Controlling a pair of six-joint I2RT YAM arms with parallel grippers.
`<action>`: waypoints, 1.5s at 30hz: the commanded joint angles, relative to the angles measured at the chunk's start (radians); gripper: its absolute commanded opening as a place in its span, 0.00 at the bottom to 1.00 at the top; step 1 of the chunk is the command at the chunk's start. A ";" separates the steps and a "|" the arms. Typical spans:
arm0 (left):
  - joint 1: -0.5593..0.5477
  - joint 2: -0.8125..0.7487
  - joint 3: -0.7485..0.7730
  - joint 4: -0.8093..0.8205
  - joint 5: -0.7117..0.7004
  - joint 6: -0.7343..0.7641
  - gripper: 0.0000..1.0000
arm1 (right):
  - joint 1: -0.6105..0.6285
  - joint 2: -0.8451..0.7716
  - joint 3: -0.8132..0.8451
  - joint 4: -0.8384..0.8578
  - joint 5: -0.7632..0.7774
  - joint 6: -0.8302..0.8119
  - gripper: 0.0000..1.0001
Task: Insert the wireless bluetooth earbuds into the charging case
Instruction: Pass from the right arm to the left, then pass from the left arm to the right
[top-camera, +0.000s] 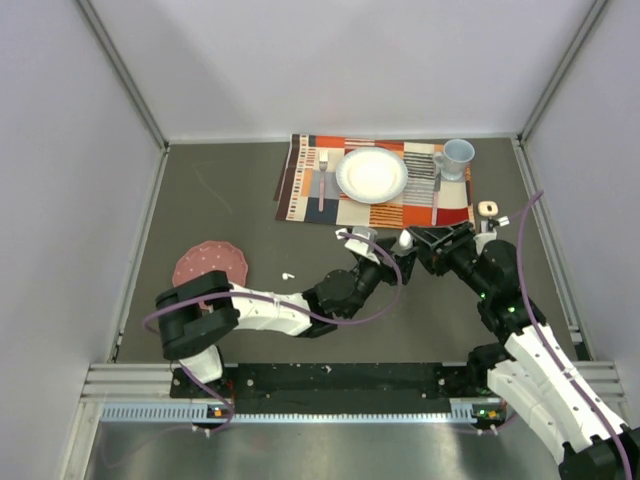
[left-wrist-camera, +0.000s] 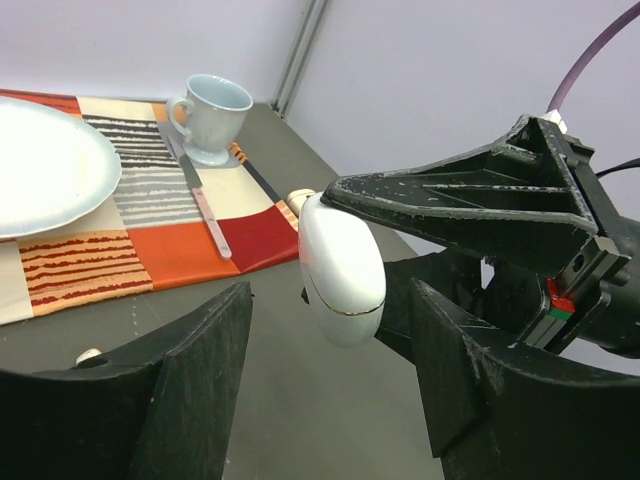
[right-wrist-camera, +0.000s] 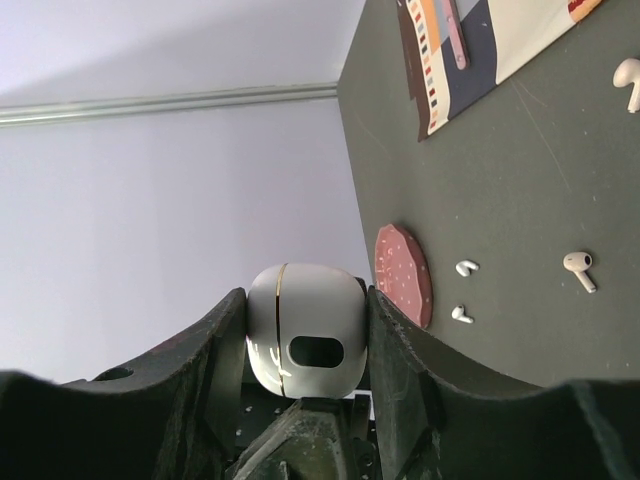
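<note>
The charging case (right-wrist-camera: 305, 330) is a closed white egg-shaped shell with a thin gold seam, and my right gripper (right-wrist-camera: 305, 345) is shut on its sides. It hangs in the air above the table. In the left wrist view the case (left-wrist-camera: 342, 270) hangs just beyond my left gripper (left-wrist-camera: 335, 385), whose jaws stand open on either side below it without touching. From above, both grippers meet at the case (top-camera: 404, 241). Several tiny white earbuds lie loose on the table: a pair (right-wrist-camera: 467, 267) by the coaster, one (right-wrist-camera: 578, 265) farther out, and one (top-camera: 288, 275) seen from above.
A striped placemat (top-camera: 300, 180) at the back holds a white plate (top-camera: 372, 175), a pale blue cup (top-camera: 457, 157), a fork (top-camera: 322, 178) and a knife (left-wrist-camera: 205, 205). A red speckled coaster (top-camera: 210, 263) lies at the left. A small beige object (top-camera: 488, 208) sits right of the mat.
</note>
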 joint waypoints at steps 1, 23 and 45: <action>0.008 0.013 0.041 0.055 -0.010 -0.016 0.66 | 0.012 -0.002 0.026 0.052 -0.015 0.011 0.15; 0.039 -0.049 0.016 -0.014 0.003 0.066 0.25 | 0.013 -0.014 0.041 0.019 -0.016 -0.102 0.39; 0.095 -0.175 -0.036 -0.181 0.270 0.163 0.20 | 0.013 0.109 0.184 -0.080 -0.137 -0.366 0.73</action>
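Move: Held up between the two grippers, the charging case sits in the right hand's closed fingers, within about 1 cm of its hand point. From the left hand it lies about 1 cm ahead, 1 cm right and 1 cm above, already between the open fingers. Some 22 cm below the left hand, one earbud lies 10 cm ahead and 5 cm left, another about level and 12 cm left; the spare case lies 21 cm ahead and 21 cm right. Closing on the charging case almost in place, the left fingers pinch it while the right hand still holds it. The right fingers then open and that hand rolls its left side down, some 20 degrees in all, rising about 2 cm and sinking back while drifting left. Still gripping the case, the left hand shifts about 2 cm left, up slightly and down again, rolling its left side up. ##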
